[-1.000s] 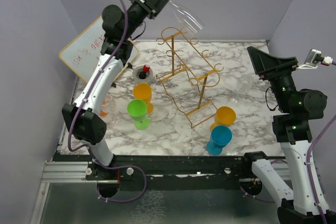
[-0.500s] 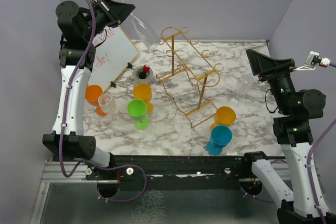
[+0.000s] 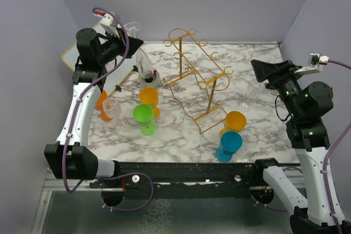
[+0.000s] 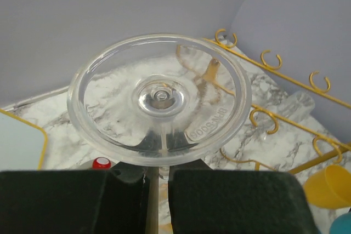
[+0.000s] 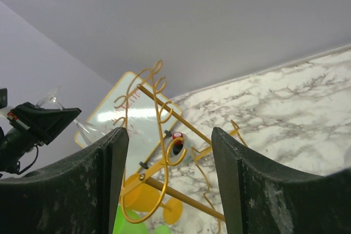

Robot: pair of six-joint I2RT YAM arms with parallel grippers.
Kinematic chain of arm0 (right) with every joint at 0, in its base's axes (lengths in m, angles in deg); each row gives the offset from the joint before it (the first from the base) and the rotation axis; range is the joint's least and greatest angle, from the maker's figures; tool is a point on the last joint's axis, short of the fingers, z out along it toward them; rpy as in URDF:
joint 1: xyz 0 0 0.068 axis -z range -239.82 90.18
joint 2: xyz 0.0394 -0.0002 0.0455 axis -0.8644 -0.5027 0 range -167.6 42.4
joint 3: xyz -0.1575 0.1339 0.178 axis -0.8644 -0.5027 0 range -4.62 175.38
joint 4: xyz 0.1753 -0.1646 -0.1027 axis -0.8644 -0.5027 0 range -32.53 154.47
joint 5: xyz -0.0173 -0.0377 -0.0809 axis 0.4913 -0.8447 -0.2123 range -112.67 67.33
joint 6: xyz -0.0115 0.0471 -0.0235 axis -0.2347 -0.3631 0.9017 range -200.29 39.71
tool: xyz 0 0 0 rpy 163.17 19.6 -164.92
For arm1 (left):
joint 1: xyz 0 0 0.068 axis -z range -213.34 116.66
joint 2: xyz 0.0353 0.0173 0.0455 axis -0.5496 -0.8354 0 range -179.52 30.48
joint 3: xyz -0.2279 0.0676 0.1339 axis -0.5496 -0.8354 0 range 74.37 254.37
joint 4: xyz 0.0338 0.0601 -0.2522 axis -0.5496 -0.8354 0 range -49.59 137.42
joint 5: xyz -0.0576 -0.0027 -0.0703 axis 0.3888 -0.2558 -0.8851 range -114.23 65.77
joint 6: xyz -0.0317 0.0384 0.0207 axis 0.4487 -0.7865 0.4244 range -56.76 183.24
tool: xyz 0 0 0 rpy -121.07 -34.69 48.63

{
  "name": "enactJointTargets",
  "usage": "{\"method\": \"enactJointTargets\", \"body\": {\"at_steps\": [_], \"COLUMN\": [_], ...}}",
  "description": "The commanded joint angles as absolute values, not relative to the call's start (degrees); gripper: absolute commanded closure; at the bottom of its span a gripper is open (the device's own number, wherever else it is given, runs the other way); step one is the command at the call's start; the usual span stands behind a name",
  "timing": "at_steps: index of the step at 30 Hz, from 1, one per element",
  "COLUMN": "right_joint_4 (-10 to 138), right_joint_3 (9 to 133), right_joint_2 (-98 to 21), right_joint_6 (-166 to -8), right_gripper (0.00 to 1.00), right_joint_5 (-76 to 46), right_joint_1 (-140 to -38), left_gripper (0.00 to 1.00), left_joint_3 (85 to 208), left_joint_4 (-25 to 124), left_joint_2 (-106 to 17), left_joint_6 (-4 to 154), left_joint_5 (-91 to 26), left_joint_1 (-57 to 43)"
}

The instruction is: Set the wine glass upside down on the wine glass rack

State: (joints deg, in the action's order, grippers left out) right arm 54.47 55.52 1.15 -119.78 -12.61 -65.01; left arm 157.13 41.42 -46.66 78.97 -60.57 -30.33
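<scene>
A clear wine glass (image 3: 143,61) is held by its stem in my left gripper (image 3: 129,39), which is shut on it. The glass tilts with its foot (image 3: 131,26) up and its bowl down, over the table's back left. In the left wrist view the round foot (image 4: 159,100) fills the middle, and the stem runs down between my left gripper's (image 4: 158,177) pads. The gold wine glass rack (image 3: 193,75) stands mid-table, to the right of the glass and apart from it; its hooks (image 4: 272,58) show at the right. My right gripper (image 3: 258,70) hangs open and holds nothing, with the rack (image 5: 159,135) seen between its fingers (image 5: 112,179).
A whiteboard (image 3: 77,53) leans at the back left. A small round holder with a red knob (image 3: 151,74) sits below the glass. Orange (image 3: 148,97), green (image 3: 143,114) and clear (image 3: 111,108) cups stand left of the rack. Orange (image 3: 235,120) and blue (image 3: 230,142) cups stand to its right.
My left arm swung left away from the rack's top, then came down with the glass, which now tilts bowl down beside the whiteboard. The right gripper shifted slightly left and stayed open.
</scene>
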Motion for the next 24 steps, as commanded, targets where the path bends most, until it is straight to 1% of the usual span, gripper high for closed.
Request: {"method": "enactJointTargets", "body": {"at_steps": [1, 4, 13, 16, 24], "right_joint_4": [46.5, 45.8, 46.9, 46.8, 46.4], "right_joint_3": [57.6, 57.1, 56.0, 55.9, 56.1], "right_joint_2": [0.2, 0.4, -1.0, -1.0, -1.3], "right_joint_6": [-114.8, -114.5, -115.5, -115.5, -115.4], "right_gripper": [0.33, 0.33, 0.33, 0.33, 0.34], "right_joint_5": [-13.6, -14.5, -12.9, -12.9, -12.7], "right_joint_1": [-65.1, -65.0, -65.1, -65.1, -65.1], "left_gripper": [1.0, 1.0, 1.0, 1.0, 1.0], "left_joint_3": [148.3, 146.2, 149.9, 151.3, 153.3], "left_joint_4": [60.6, 62.7, 58.3, 54.5, 50.8], "left_joint_2": [-43.7, -43.4, -50.5, -52.4, -56.1], "left_joint_6": [71.5, 68.6, 64.9, 60.5, 53.5], "left_joint_5": [-69.5, -71.3, -78.2, -78.0, -73.3], "left_joint_1": [-30.3, -30.1, -28.5, -26.4, -22.4]}}
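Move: The upside-down wine glass is already pinched by its stem in the left hand, foot uppermost. The rack's near left end hook lies about 9 cm to that hand's right, 5 cm ahead and some 9 cm lower. Below on the table, the grey pot is about 4 cm ahead and 1 cm right, the orange goblet roughly 11 cm back and 3 cm right. From the right hand the hook is some 29 cm left, 15 cm ahead and 10 cm lower. The wine glass, still gripped by the stem, is carried by the left hand down and to the right towards the rack's left end, about 7 cm each way; the descent briefly reverses by a centimetre or so before resuming, while the wrist swings some 20 degrees clockwise and rolls and tips up a little. The empty, open right hand sinks nearly 4 cm. ##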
